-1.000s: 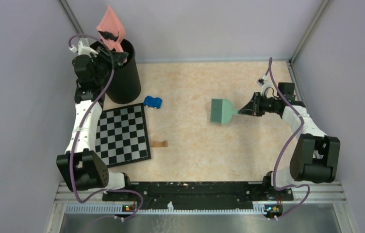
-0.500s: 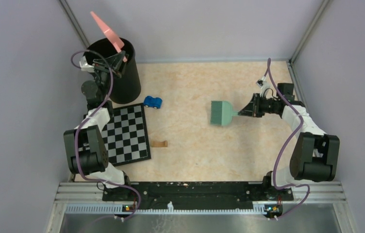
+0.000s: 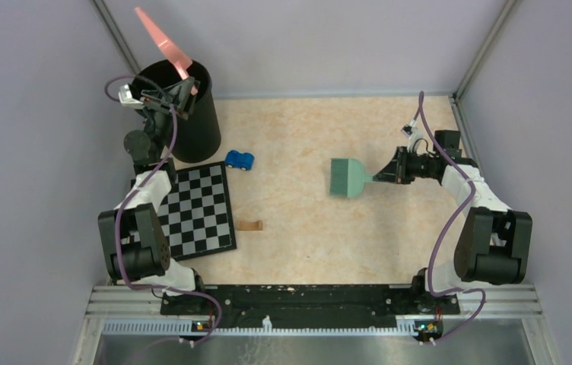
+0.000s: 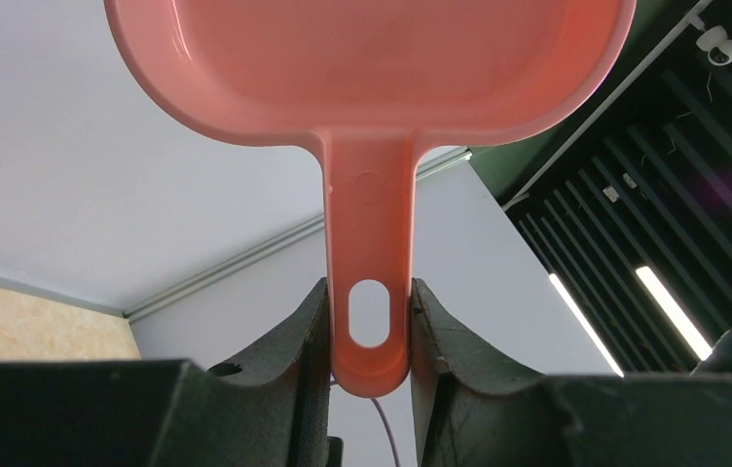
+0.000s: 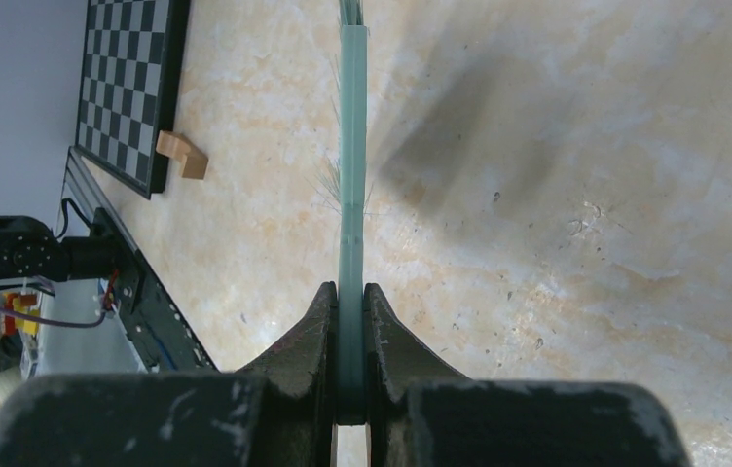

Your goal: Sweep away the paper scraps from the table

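My left gripper is shut on the handle of a pink dustpan, held tilted upward over the black bin at the back left. In the left wrist view the handle sits between both fingers, with the pan above. My right gripper is shut on the handle of a green brush over the middle right of the table. The right wrist view shows that handle edge-on between the jaws. The paper scraps are out of view.
A black-and-white chequered board lies at the left, with a small blue toy car just behind it. A small brown block lies by the board's right edge. Grey walls enclose the table.
The left arm drew back and turned, so the dustpan swung from broadside to edge-on and rose higher over the bin. The right arm and brush stayed put.
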Robot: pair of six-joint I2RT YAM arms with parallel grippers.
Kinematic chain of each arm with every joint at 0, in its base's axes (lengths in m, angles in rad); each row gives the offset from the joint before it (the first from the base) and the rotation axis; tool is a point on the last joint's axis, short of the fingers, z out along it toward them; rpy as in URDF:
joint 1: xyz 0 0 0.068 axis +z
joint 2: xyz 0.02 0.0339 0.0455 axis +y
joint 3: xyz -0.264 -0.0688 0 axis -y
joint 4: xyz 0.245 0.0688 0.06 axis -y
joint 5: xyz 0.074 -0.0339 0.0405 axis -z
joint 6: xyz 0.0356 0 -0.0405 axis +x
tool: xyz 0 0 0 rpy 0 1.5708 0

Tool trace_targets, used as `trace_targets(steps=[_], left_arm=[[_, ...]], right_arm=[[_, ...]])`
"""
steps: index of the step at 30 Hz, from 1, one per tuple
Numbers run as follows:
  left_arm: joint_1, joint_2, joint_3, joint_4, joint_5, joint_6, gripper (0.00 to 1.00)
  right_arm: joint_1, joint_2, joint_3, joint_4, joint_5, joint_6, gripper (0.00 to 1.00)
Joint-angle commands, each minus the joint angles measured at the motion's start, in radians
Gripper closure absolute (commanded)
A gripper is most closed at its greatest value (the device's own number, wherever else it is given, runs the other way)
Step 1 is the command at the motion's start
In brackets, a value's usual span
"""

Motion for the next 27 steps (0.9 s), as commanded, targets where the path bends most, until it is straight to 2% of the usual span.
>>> trace_targets(steps=[1,5,9,13,16,18,23,27], left_arm=[[0.001,-0.051,0.004,0.039,0.023,0.039,1.0],[-0.003,-0.061,0.006,-0.006,0.049,0.083,1.0],[-0.04,-0.104,0.004,-0.128,0.084,0.221,1.0],[-0.081,-0.148,0.089,-0.39,0.148,0.448,1.0],[-0.156,-0.156,0.22,-0.741,0.167,0.711,1.0],[-0.23,-0.159,0.276,-0.907,0.134,0.898,1.0],[-0.367,-0.166,0.251,-1.056,0.091,1.066,1.0],[-0.449,-0.16,0.258,-1.252,0.034,1.255,1.0]], right_arm=[[0.002,0.0,0.039,0.016,-0.028,-0.024,1.0],[0.003,0.001,0.04,0.015,-0.028,-0.027,1.0],[0.003,0.01,0.044,0.008,-0.031,-0.03,1.0],[0.003,0.015,0.045,0.005,-0.031,-0.033,1.0],[0.004,0.015,0.046,0.003,-0.032,-0.036,1.0],[0.004,0.019,0.051,-0.002,-0.031,-0.043,1.0],[0.003,0.018,0.057,-0.014,-0.027,-0.055,1.0],[0.004,0.013,0.056,-0.014,-0.027,-0.055,1.0]])
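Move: The left hand grips the dustpan high over the table; the green brush, held by the right hand, lies some 39 cm to its right, about 4 cm back and 35 cm lower. The bin's middle is roughly 14 cm ahead, 8 cm left and 30 cm below; the blue toy car is about 8 cm ahead, 8 cm right and 40 cm below. From the right hand, the brush head is about 6 cm ahead, 11 cm left and 7 cm below. With its fingers still shut on the handle of the already emptied dustpan, the left hand starts slowly, then swings faster to the right by some 16 cm, away from the bin and towards the brush, and sinks about 6 cm, mostly near the end. As it goes, the wrist rolls back out of the dumping tilt by roughly 45 degrees, its left side rising, so that the pan is carried clear of the bin and out over the far part of the table. ##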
